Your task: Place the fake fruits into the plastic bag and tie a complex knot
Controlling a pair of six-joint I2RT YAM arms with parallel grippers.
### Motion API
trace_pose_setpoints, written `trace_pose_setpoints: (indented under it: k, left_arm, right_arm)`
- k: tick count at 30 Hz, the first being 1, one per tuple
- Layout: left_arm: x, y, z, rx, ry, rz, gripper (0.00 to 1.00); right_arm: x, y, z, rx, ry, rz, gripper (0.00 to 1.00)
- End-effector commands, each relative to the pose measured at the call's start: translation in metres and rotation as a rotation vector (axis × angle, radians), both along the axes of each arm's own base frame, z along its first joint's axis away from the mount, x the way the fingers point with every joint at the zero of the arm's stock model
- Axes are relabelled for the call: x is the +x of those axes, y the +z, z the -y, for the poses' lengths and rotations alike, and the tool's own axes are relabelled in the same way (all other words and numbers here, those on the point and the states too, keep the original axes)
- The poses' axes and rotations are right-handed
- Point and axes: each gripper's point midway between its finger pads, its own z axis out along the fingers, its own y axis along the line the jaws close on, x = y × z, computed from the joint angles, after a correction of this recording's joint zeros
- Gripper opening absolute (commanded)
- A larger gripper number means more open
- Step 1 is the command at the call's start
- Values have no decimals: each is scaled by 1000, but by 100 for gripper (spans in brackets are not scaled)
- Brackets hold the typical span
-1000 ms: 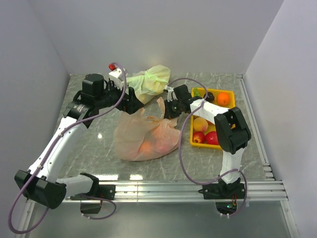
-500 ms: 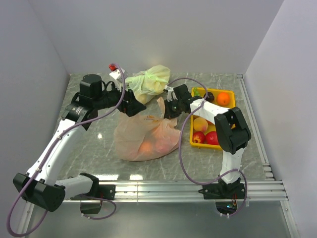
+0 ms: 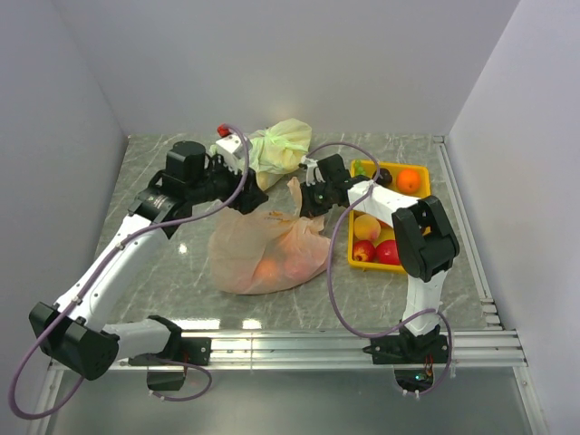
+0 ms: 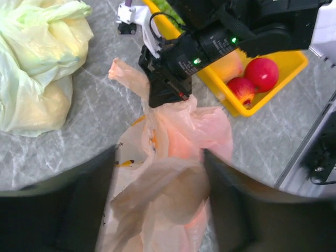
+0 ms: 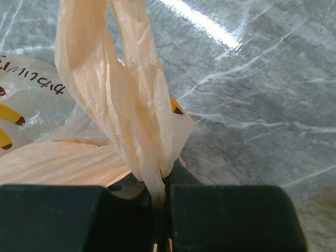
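The peach-orange plastic bag (image 3: 267,249) lies mid-table with fake fruits glowing orange inside it (image 3: 272,269). My right gripper (image 3: 308,199) is shut on one twisted handle strip (image 5: 131,105), which runs up from its jaws (image 5: 160,191). My left gripper (image 3: 249,198) hangs over the bag's other handle. In the left wrist view its jaws (image 4: 158,157) stand open, a loose fold of that handle (image 4: 163,194) between the fingers. More fake fruits sit in the yellow tray (image 3: 390,166): red apples (image 3: 388,252), a peach (image 3: 366,227), an orange (image 3: 409,180).
A pale yellow-green knotted bag (image 3: 276,147) lies at the back, just behind my left gripper. The right arm reaches across the tray's left side. Walls close in the table at left, back and right; a metal rail runs along the near edge.
My left gripper has moved right and down over the bag's free handle, and its jaws have narrowed a little. The right gripper has kept its hold and place.
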Motion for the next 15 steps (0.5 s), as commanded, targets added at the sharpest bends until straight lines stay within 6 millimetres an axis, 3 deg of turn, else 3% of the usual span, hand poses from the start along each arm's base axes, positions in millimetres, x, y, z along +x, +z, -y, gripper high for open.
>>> trace_pose_setpoints:
  k: [1,2,3,5,6,7,9,10,11,12,13,15]
  left_arm:
    - [10,-2,-7,60,53,48,64]
    - [9,-2,-7,63,52,47,57]
    - [8,-5,-8,71,50,38,39]
    - [-1,-2,-3,53,5,30,24]
    - [-4,-1,-2,46,-10,27,19]
    - [-9,2,-1,27,-19,29,4]
    - [-18,4,3,-15,-41,10,0]
    - [-22,4,3,-34,-45,9,0]
    - [-25,2,4,-46,-52,-1,0]
    - [-29,1,7,-67,-60,-23,0]
    - [-31,-4,7,-71,-62,-34,0]
    - [-30,-6,8,-85,-52,-44,0]
  right_arm:
    - [12,37,-6,17,10,95,10]
    - [12,39,-5,16,10,98,11]
    - [12,40,-3,6,8,100,16]
    - [14,53,-2,7,15,124,33]
    - [13,60,-1,12,25,137,54]
    - [13,79,2,53,34,166,58]
    - [10,108,4,123,49,209,80]
    - [9,139,8,188,54,275,80]
    - [6,156,8,233,52,301,81]
    - [8,178,8,279,53,377,89]
    - [-5,201,9,326,77,428,91]
    - [-13,231,4,394,97,499,94]
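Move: The plastic bag's left handle stands up between the left hand's open fingers, just about at the hand point. From there the fruit-filled bag body lies roughly 26 cm below, 5 back and 3 right, and the green bag 23 ahead, 4 right. The right handle is already shut in the right fingers; from that hand the bag body is about 12 cm back and 9 left, the yellow basket 22 right and 2 back. The bag's left handle gets pinched as the left fingers shut almost in place; that hand then draws back and down a couple of centimetres, still gripping it. The right handle is let go: the right fingers spread wide and the hand lifts away from it, speeding up to about 15 cm, tipping its fingers upward by some 20 degrees. ##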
